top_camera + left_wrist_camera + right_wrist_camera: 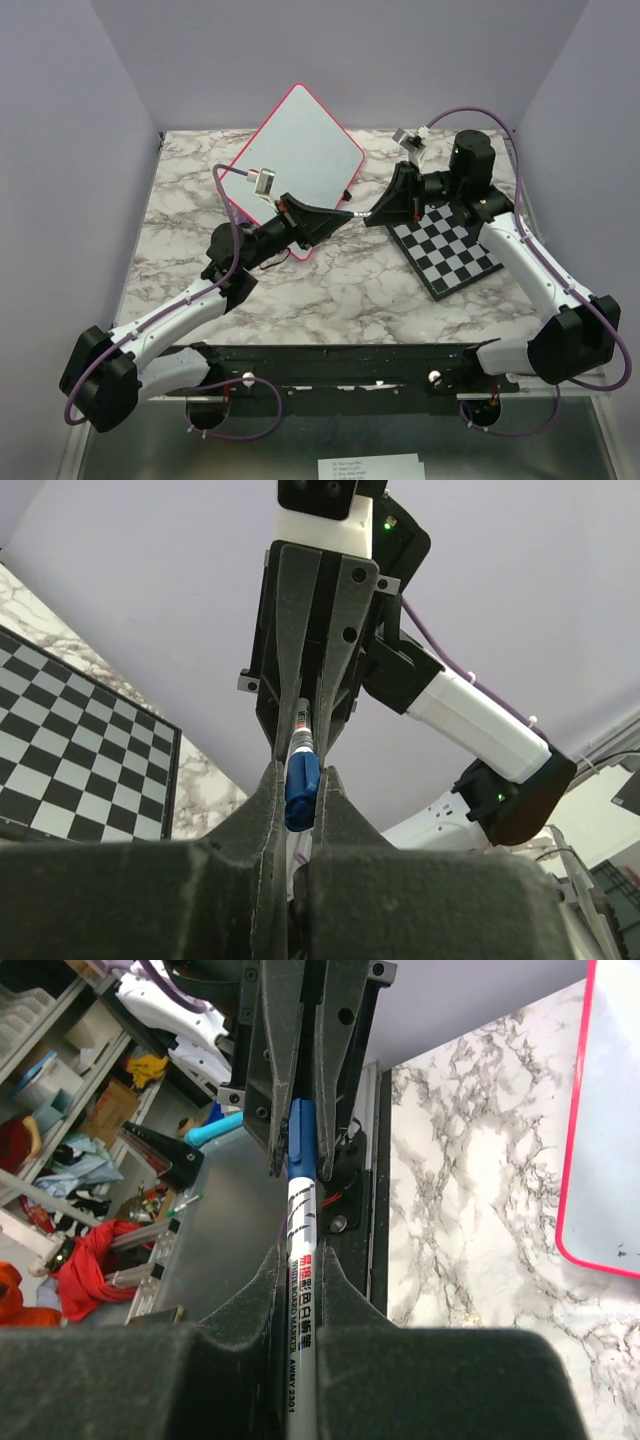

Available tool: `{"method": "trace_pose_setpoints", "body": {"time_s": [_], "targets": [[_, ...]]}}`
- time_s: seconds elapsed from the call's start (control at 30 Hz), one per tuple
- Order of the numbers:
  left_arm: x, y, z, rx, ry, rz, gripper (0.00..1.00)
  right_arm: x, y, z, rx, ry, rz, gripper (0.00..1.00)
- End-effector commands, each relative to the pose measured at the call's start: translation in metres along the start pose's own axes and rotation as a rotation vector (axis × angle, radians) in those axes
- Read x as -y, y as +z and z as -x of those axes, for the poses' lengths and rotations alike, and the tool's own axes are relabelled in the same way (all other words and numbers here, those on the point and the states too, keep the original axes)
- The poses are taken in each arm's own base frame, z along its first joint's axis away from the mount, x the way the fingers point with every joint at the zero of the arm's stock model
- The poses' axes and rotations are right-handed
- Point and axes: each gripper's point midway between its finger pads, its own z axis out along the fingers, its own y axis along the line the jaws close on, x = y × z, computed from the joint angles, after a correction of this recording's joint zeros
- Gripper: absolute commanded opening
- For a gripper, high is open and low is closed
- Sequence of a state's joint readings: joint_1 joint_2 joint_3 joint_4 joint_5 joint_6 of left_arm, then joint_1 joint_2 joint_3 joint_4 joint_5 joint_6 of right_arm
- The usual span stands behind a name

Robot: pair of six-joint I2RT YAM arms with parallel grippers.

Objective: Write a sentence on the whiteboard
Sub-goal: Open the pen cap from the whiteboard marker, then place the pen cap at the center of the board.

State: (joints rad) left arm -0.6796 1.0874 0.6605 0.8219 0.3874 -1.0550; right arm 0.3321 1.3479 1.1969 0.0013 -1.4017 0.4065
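Observation:
The whiteboard (295,150) lies at the back middle of the table, turned like a diamond, with a pink-red rim. Its corner also shows in the right wrist view (610,1140). No sentence shows on its white face. In the air in front of it my two grippers meet tip to tip over a white marker (357,214). My right gripper (303,1255) is shut on the marker's printed barrel (301,1220). My left gripper (301,775) is shut on its blue cap (301,785). From above, the left gripper (340,215) points right and the right gripper (375,213) points left.
A black-and-white chessboard (450,250) lies at the right, under the right arm. The marble table (340,285) has a black rail along its near edge, with both arm bases on it. Grey walls close in the left, right and back.

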Motion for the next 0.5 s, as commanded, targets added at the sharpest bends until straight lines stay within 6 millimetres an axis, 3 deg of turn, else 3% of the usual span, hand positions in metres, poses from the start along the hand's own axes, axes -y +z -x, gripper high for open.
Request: {"method": "trace_pose_setpoints", "body": {"time_s": [0.0, 0.03, 0.07, 0.13, 0.17, 0.27, 0.3, 0.33, 0.47], "targets": [[0.000, -0.018, 0.014, 0.069, 0.057, 0.011, 0.00, 0.002, -0.004, -0.007, -0.018, -0.010, 0.019, 0.01], [-0.003, -0.025, 0.017, 0.078, 0.055, 0.021, 0.00, 0.004, -0.006, -0.010, -0.021, 0.015, 0.010, 0.01], [-0.003, -0.037, 0.034, 0.128, 0.077, 0.030, 0.00, 0.006, -0.010, -0.011, -0.019, 0.012, 0.001, 0.01], [-0.011, -0.058, 0.036, 0.124, 0.048, 0.047, 0.00, 0.017, -0.025, -0.014, -0.003, 0.004, -0.046, 0.01], [-0.015, -0.074, 0.054, 0.177, 0.083, 0.071, 0.00, 0.020, -0.030, -0.016, 0.002, -0.001, -0.065, 0.01], [-0.023, -0.099, 0.052, 0.155, 0.068, 0.104, 0.00, 0.029, -0.042, -0.026, 0.002, -0.027, -0.124, 0.00], [-0.034, -0.107, 0.052, 0.159, 0.061, 0.139, 0.00, 0.033, -0.044, -0.030, -0.005, -0.062, -0.143, 0.00], [-0.037, -0.110, 0.046, 0.134, 0.054, 0.150, 0.00, 0.031, -0.045, -0.032, -0.009, -0.074, -0.163, 0.01], [-0.080, -0.127, 0.008, 0.050, -0.034, 0.314, 0.00, 0.040, -0.055, -0.036, -0.011, -0.124, -0.278, 0.01]]}}
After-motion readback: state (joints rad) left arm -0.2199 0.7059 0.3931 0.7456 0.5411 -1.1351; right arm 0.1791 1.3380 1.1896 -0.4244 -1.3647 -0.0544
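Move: The left hand already pinches the blue cap, and the marker body's middle is about 4 cm to its right, nearly level with it. The right hand grips that body, with the cap roughly 5 cm to its left and 1 cm ahead. From the left hand, the whiteboard's middle lies some 30 cm ahead, 14 cm left and 30 cm down; from the right hand, the checkered board lies about 13 cm ahead, 21 cm right and 30 cm down. Left hand pulls the pinched cap some 12 cm left; right hand draws the marker down, right and forward. ##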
